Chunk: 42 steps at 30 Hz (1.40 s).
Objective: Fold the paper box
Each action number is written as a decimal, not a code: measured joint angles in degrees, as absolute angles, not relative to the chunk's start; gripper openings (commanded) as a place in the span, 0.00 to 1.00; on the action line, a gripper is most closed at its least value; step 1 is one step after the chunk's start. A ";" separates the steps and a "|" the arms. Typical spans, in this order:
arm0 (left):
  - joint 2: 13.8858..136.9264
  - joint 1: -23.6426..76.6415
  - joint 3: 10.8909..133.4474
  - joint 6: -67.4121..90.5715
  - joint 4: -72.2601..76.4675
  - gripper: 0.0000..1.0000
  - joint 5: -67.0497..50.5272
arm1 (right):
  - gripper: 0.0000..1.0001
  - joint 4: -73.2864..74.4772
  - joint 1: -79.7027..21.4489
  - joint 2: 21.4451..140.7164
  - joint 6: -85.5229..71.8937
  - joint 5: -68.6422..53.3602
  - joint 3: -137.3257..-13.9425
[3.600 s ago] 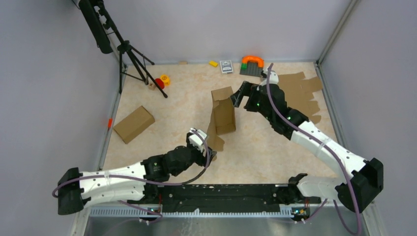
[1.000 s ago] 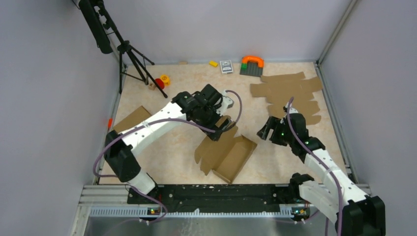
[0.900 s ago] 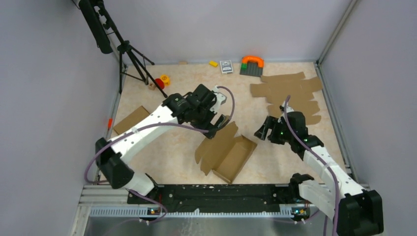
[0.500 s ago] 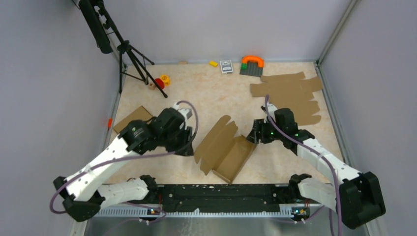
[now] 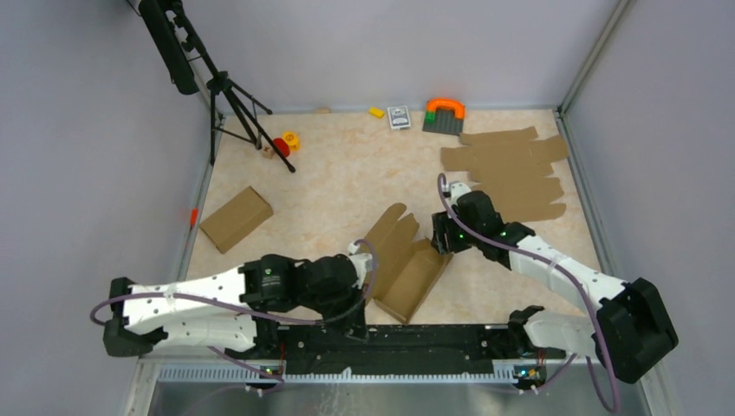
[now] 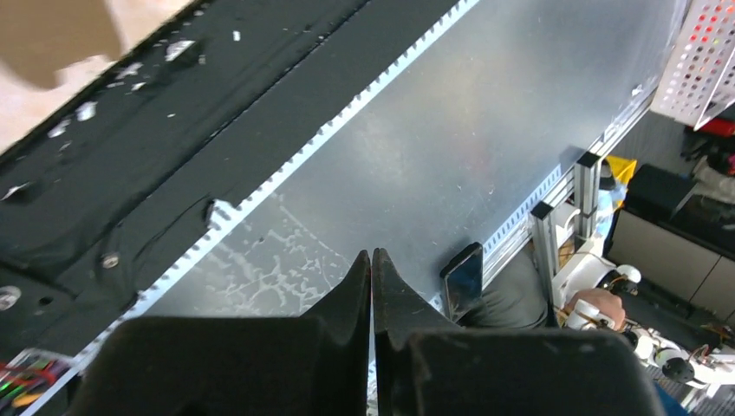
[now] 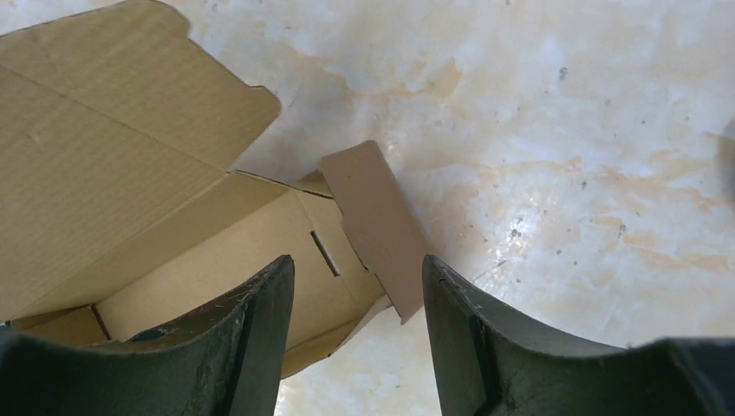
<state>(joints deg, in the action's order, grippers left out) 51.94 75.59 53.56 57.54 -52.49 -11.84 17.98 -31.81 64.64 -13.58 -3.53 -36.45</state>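
The paper box point(image 5: 407, 264) lies half formed near the table's front, its tray to the right and its open lid with flaps spread to the left. In the right wrist view the box point(image 7: 165, 165) shows its inner wall and a loose side flap point(image 7: 374, 221). My right gripper point(image 5: 440, 237) hovers at the box's far right corner, open, its jaws point(image 7: 356, 260) astride that flap and corner with nothing pinched. My left gripper point(image 5: 354, 317) is drawn back over the black rail at the near edge, clear of the box. Its fingers point(image 6: 371, 254) are shut and hold nothing.
A pile of flat cardboard sheets point(image 5: 511, 169) lies at the back right. A closed brown box point(image 5: 236, 218) sits at the left, beside a tripod point(image 5: 232, 100). Small toys point(image 5: 444, 113) and a card pack point(image 5: 399, 117) line the back wall. The black rail point(image 5: 416, 338) borders the front.
My left arm swung from over the box back to the near edge, and its gripper shut. My right gripper slid left to the box's corner, its jaws narrowing somewhat.
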 measured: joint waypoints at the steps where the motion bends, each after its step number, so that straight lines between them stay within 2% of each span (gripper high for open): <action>1: 53.47 77.14 53.04 58.08 -50.46 0.00 -11.84 | 0.55 18.02 -32.77 65.28 -13.26 -2.66 -37.15; 5: 58.13 81.78 50.72 59.64 -43.59 0.00 -9.30 | 0.53 18.20 -35.62 67.00 -12.43 0.69 -38.04; 9: 62.59 85.60 47.70 60.20 -37.04 0.00 -6.31 | 0.44 18.46 -36.27 69.63 -11.92 3.25 -38.04; 11: 65.87 87.33 47.07 60.14 -34.13 0.00 -5.48 | 0.33 18.55 -36.42 71.09 -11.64 4.29 -38.04; 19: 71.00 89.25 38.11 59.48 -18.44 0.00 -4.49 | 0.05 18.26 -37.23 72.69 -11.53 5.80 -38.30; 24: 70.98 88.75 37.45 59.64 -17.87 0.00 -0.54 | 0.02 18.41 -37.45 72.44 -12.60 5.91 -38.76; 29: 69.01 83.53 34.17 60.10 -16.95 0.00 0.49 | 0.01 20.23 -37.45 70.22 -15.33 5.34 -38.76; 30: 68.27 82.56 33.63 60.03 -17.26 0.03 0.97 | 0.01 20.43 -37.45 69.69 -15.75 5.10 -38.74; 31: 67.44 81.60 33.36 59.83 -17.91 0.10 1.48 | 0.01 20.67 -37.45 69.04 -16.32 4.82 -38.72; 34: 64.99 79.13 33.65 58.06 -19.51 0.40 2.72 | 0.01 21.06 -37.45 67.18 -18.04 3.92 -38.65; 37: 63.81 76.86 35.62 55.07 -22.61 0.65 4.86 | 0.00 21.08 -37.45 65.60 -20.34 2.24 -38.50; 39: 63.99 76.27 38.13 52.38 -25.17 0.70 6.81 | 0.00 21.04 -37.45 64.73 -22.00 0.97 -37.87; 42: 66.06 76.27 44.66 48.29 -29.43 0.72 9.93 | 0.00 20.91 -37.47 64.25 -24.64 -0.84 -36.71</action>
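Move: Just below the half-open right fingers, about 3 cm down and 1 cm ahead and to the left, is the paper box's far end flap. From that hand the tray's middle lies roughly 6 cm back, 6 cm left and 5 cm down, the lid panel some 11 cm left and 2 cm ahead. From the high left hand, the box's near end is about 6 cm ahead, 5 cm right and 14 cm down. Dipping about 3 cm, the right hand closes on the paper box's far end flap and pinches it, then rises again and eases some 2 cm back and left. The left hand, shut, sinks about 13 cm while swinging right and slightly back, then sweeps forward about 12 cm against the near end, pushing it round, its fingers opening as it lifts about 5 cm. ##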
